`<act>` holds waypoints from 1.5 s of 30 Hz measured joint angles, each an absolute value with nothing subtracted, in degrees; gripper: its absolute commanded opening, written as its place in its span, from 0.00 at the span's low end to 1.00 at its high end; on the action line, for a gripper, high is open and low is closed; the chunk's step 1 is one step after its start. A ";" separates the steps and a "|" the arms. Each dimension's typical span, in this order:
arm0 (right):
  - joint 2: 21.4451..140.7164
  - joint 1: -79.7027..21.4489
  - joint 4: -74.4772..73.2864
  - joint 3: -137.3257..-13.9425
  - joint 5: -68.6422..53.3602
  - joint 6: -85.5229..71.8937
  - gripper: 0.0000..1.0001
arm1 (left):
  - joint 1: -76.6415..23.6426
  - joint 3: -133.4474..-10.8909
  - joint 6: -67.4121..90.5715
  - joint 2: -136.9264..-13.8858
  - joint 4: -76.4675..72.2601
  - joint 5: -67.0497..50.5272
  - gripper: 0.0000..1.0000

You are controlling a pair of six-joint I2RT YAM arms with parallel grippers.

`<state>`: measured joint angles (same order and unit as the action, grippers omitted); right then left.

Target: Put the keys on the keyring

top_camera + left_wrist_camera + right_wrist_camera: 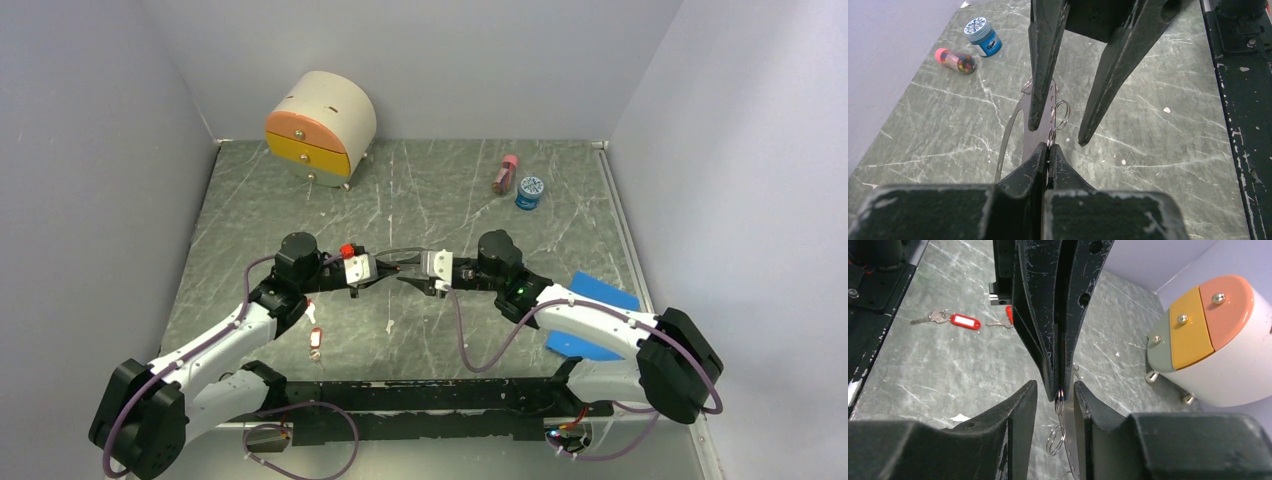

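The keyring [400, 250] is a thin metal hoop hanging between my two grippers above the table. My left gripper [1049, 149] is shut on a small split ring fastened to the keyring [1032, 140]. My right gripper [1055, 385] faces it with its jaws open, straddling the left fingertips and the keyring [1070, 440]. The hoop lies against one right finger; the other stands apart. One of the keys [955, 320], red-tagged [315, 340], lies on the table near the left arm. Another key's red tag [347, 250] shows beside the left gripper, partly hidden.
A rounded drawer cabinet [320, 125] stands at the back left. A pink bottle [505, 175] and a blue-lidded jar [529, 190] sit at the back right. Blue sheets [605, 292] lie under the right arm. Walls enclose three sides.
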<state>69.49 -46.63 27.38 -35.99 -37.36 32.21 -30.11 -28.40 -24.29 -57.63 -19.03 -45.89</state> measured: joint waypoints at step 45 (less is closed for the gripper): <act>75.22 -43.35 7.81 -48.49 -33.08 15.35 0.00 | -30.37 -34.09 -40.53 -54.61 3.09 -37.71 0.51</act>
<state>75.22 -43.35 7.81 -48.49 -33.08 15.35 -30.37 -34.09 -40.53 -54.61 3.09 -37.71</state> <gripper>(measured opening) 0.023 0.543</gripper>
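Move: The keyring, a thin curved plate with small rings, is still pinched at its edge by the left hand; its middle lies about 2 cm ahead, 3 cm right and 3 cm below that hand. From the half-open right hand it is some 3 cm ahead, 2 cm right and 3 cm below. The nearer red-tagged key lies 19 cm left of the left hand and 6 cm back, the other 17 cm left and 14 cm back, both some 18 cm lower. The right fingers close and pinch the keyring beside the left fingertips, after that hand eases about 2.5 cm down and 2 cm forward. The left hand holds still until then, opens to about half, and backs off some 2.5 cm left and then down, fingertips dipping, while the right keeps its pinch and rolls some 25 degrees top-forward, edging farther forward. ##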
